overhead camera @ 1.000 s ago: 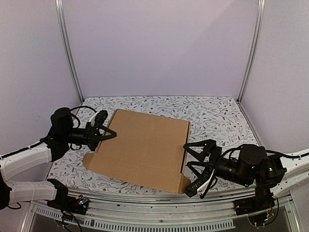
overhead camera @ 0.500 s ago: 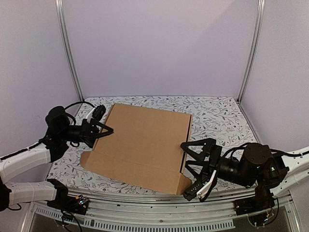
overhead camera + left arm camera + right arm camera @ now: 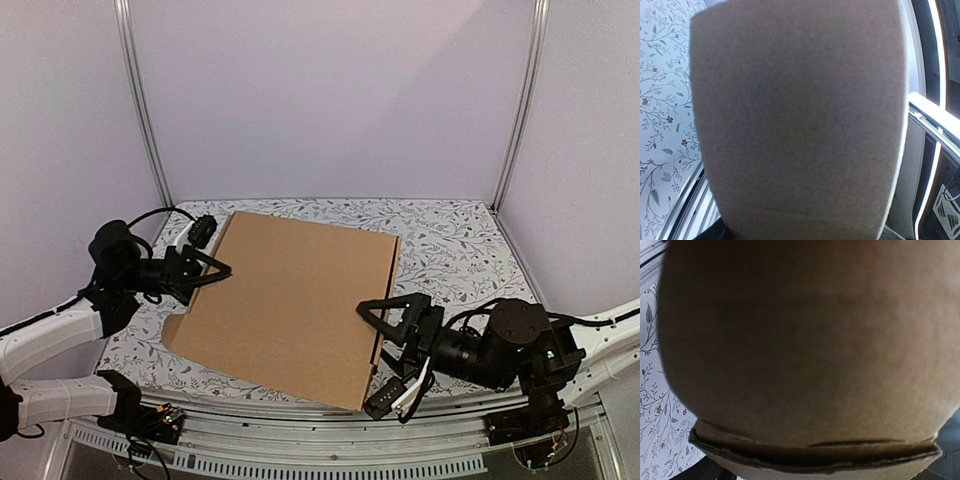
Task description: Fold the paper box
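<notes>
The paper box (image 3: pixel 290 300) is a flat brown cardboard mailer, tilted between my two arms above the table. My left gripper (image 3: pixel 208 255) has a finger on each side of the box's left edge and is shut on it. My right gripper (image 3: pixel 368 357) stands wide open around the box's right edge, one finger above and one below. Cardboard fills the left wrist view (image 3: pixel 800 120) and hides the fingers. In the right wrist view the box (image 3: pixel 800 340) also fills the frame, with its layered edge (image 3: pixel 815 460) at the bottom.
The table has a floral cover (image 3: pixel 450 240). Aluminium posts (image 3: pixel 140 100) (image 3: pixel 520 100) and pale walls close in the back and sides. A metal rail (image 3: pixel 300 450) runs along the near edge.
The box has shifted left and its left side has risen with my left gripper. My right gripper has moved left onto the box's right edge and its jaws have narrowed slightly.
</notes>
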Robot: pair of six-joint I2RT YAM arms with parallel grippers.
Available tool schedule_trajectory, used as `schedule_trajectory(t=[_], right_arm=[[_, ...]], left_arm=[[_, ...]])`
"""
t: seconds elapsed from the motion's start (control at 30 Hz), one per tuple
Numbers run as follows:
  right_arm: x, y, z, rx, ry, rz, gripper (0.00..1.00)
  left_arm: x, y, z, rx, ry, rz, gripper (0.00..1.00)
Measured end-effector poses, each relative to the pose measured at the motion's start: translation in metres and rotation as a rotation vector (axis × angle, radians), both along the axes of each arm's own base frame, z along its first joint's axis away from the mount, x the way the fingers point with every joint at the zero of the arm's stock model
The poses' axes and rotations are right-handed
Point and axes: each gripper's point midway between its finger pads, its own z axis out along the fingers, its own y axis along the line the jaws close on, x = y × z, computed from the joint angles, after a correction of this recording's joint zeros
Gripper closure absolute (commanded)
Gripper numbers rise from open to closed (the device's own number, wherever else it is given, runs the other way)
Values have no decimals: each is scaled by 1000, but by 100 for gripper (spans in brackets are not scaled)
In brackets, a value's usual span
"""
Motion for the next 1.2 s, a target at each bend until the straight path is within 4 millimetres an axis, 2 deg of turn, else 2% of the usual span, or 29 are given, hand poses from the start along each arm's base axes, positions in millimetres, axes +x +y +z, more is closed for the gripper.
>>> schedule_trajectory(t=[0.17,0.37,0.7,0.93,1.1,1.2], right_arm=[[-1,5,3,7,-13,5,30],[-3,7,5,14,-23,7,37],[-2,5,5,27,-14,-20,47],[5,-3,3,61,43,-71,49],[10,-19,6,127,175,-124,48],[12,-26,-1,150,282,-158,49]], left_arm=[[0,0,-2,3,5,0,48],[1,0,-5,11,16,11,26],[3,2,-3,12,-34,56,1],[7,5,-11,80,-34,105,1],[20,13,-9,230,-87,215,0],[30,23,-6,327,-141,297,1]])
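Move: Both hands are at the raised paper box, at about its height. Its middle lies some 13 cm right of the left hand and 5 cm back; the left fingers still straddle its left edge. From the right hand, whose open fingers already reach around the right edge, the middle is about 16 cm left and 2 cm ahead. The loose flap on the near left corner sticks out roughly 9 cm left of the left hand and 10 cm back. The right fingers close and pinch the box's right edge while the left fingers open wide and come free of its left edge. The left hand then draws off about 3 cm forward and 2 cm left, its fingers tipping down and swinging forward. Keeping its grip, the right hand edges barely left, then goes some 3 cm right and slightly forward, rolling and tilting about 20 degrees. ##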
